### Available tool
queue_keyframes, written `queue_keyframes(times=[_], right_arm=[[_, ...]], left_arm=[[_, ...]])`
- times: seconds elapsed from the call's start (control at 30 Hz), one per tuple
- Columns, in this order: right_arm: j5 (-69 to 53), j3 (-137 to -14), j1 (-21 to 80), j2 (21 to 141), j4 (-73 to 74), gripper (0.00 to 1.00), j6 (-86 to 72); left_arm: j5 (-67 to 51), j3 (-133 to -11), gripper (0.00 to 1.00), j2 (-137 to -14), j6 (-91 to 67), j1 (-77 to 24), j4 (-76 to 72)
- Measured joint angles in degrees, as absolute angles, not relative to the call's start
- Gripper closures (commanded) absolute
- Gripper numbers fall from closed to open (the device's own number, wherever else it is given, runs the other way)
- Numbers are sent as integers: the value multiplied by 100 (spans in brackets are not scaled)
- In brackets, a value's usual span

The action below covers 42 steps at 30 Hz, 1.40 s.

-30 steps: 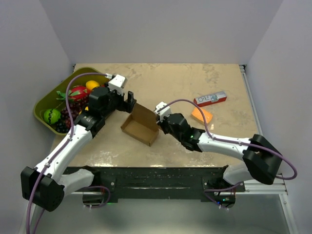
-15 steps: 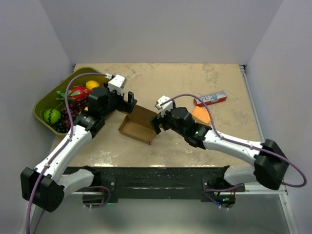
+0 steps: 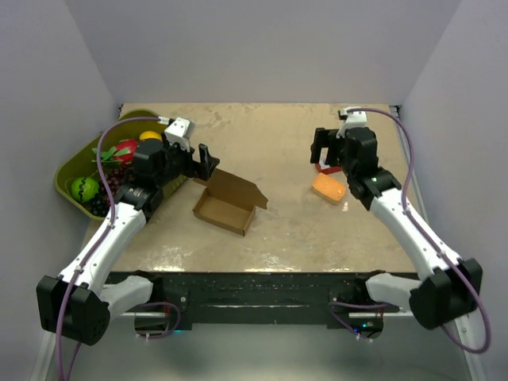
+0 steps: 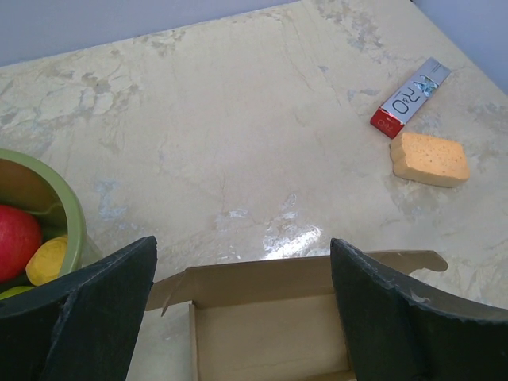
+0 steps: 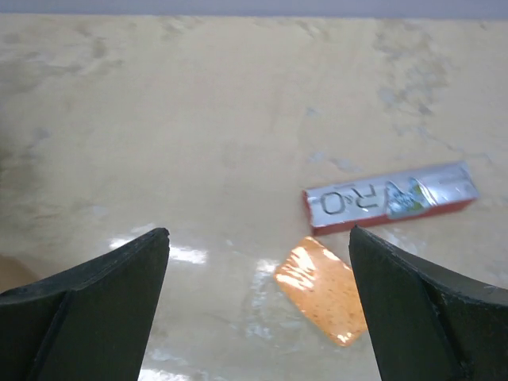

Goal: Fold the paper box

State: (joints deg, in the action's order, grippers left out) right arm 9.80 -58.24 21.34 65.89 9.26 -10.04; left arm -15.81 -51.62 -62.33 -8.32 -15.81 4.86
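Note:
The paper box [image 3: 225,208] is a shallow brown cardboard tray left of the table's middle, its lid flap [image 3: 240,188] leaning back to the far right. In the left wrist view the box [image 4: 270,321] lies just below my fingers, inside empty. My left gripper [image 3: 205,161] hovers open at the box's far-left corner, touching nothing; seen from its wrist, the left gripper [image 4: 242,246] has nothing between its fingers. My right gripper [image 3: 321,151] is open and raised at the far right, well away from the box; from its own wrist the right gripper [image 5: 259,232] holds nothing.
An orange block [image 3: 329,188] lies under the right arm, with a red-and-white carton [image 5: 389,198] just behind it. A green tray [image 3: 67,171] of fruit sits at the left edge, close to the left arm.
My right gripper opened, let go of the box's right side and swung up to the far right. The left gripper stayed almost where it was. The lid flap now leans back unsupported.

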Motion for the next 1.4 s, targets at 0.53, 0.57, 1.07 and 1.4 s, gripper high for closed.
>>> queue_keyframes(times=[0.53, 0.57, 1.07, 1.4], right_arm=[[1037, -6407, 1260, 9262, 2309, 1, -670], [961, -6407, 1245, 9354, 2307, 1, -622], [8, -6486, 1236, 10025, 2268, 3, -672], [-93, -5811, 2001, 9529, 2576, 5, -1273]], left_arm=[[-1682, -5162, 6, -6250, -849, -1579, 475], [-1684, -5162, 6, -6250, -849, -1579, 473], [-1723, -5162, 6, -6250, -849, -1579, 475], [-1721, -5162, 6, -6292, -849, -1577, 478]])
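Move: The orange block lies about 25 cm below the right hand, level with it front to back and some 5 cm to its right. The red box is about 10 cm farther out than the block and 4 cm farther right; the half-folded paper box sits roughly 20 cm to the hand's left and 4 cm nearer the base. From the left hand the orange block is about 29 cm right, 3 cm ahead and 23 cm below. Downward first: the right hand drops some 22 cm, easing to its right and a little forward, while its fingers tip down by about 40 degrees onto the orange block. Low at the table it then draws back towards the base about 6 cm and leftward, fingers still wide open around the block, the right one coming against the block's side and dragging it along. ##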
